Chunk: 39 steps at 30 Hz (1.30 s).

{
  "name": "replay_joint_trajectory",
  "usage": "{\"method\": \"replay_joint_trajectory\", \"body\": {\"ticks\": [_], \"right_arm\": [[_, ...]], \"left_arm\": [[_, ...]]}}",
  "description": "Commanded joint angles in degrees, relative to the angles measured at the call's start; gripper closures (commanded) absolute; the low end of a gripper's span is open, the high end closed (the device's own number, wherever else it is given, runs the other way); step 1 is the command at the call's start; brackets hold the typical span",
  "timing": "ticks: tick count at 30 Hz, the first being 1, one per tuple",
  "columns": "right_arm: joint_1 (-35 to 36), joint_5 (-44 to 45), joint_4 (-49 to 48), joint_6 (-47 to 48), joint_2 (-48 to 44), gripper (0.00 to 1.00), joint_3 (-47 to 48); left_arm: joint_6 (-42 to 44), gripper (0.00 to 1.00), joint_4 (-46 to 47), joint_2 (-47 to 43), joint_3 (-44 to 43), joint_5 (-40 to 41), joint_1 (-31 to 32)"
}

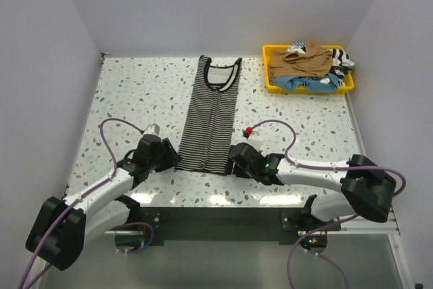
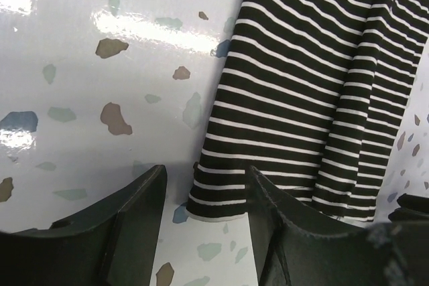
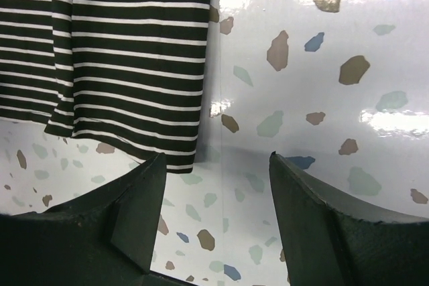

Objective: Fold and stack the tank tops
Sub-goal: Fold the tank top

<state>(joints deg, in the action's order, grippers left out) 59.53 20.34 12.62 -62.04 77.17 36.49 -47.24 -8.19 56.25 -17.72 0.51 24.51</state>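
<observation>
A black-and-white striped tank top (image 1: 212, 116) lies flat in a long narrow strip down the middle of the table, neckline at the far end. My left gripper (image 1: 174, 162) is at the hem's left corner. In the left wrist view that corner (image 2: 221, 195) lies between my open left gripper (image 2: 204, 189) fingers, unclamped. My right gripper (image 1: 235, 160) is by the hem's right corner. In the right wrist view the hem corner (image 3: 181, 155) lies just inside the left finger (image 3: 137, 199) of the open right gripper (image 3: 214, 172), with bare table in the rest of the gap.
A yellow tray (image 1: 266, 72) at the back right holds a tan-brown top (image 1: 301, 64), a light blue top (image 1: 304, 84) and a striped one (image 1: 342, 57) in a heap. The speckled table (image 1: 135, 99) is walled on the left, back and right.
</observation>
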Motion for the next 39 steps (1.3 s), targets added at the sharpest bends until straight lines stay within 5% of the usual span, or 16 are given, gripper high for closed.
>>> {"method": "replay_joint_trajectory", "body": {"ticks": [1,7,21,28,33,39], "right_arm": [[1.03,2.16,-1.99,-1.59,2.72,0.34,3.32],[1.38,2.25,-2.69,-2.38,5.18,0.37,4.12],[3.4,2.07,-4.01,-2.47,10.19,0.43,6.22],[4.02,1.72,-2.69,-2.12,12.66,0.57,7.1],[4.11,2.95,1.17,-1.24,10.73,0.85,6.23],[4.89,3.48,7.94,2.36,5.72,0.92,5.79]], "left_arm": [[-1.88,0.45,-2.35,2.37,0.93,3.07,2.38],[-7.23,0.49,-4.64,3.78,1.63,8.0,8.08],[-9.01,0.58,-4.91,4.31,2.42,8.1,9.32],[-9.09,0.69,-4.04,4.22,3.56,6.53,9.68],[-8.57,0.91,-3.42,4.04,3.83,4.32,10.9],[-10.75,1.0,-5.87,3.52,2.69,3.0,16.79]]}}
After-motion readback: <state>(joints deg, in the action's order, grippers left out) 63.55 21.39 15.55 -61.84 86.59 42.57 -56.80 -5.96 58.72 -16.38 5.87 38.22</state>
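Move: Just right of the left hand, about 2 cm, and 1 cm nearer the base, lies the tank top's left hem corner, roughly 1 cm down. The right hem corner is about 3 cm left of the right hand, 1 cm nearer the base and 2 cm below. Midway along the hem, the center fold's lower end lies about 10 cm right of the left hand, 2 cm back, and 9 cm left of the right hand, 1 cm back. Bringing both grippers onto the hem corners: the left slides about 2 cm right while the right goes about 4 cm left and sinks 2 cm. Both then close from wide to nearly shut, pinching their corners near the table, and finish by tugging the hem 1.5 to 2 cm to the right, the left hand also drawing back a little. ##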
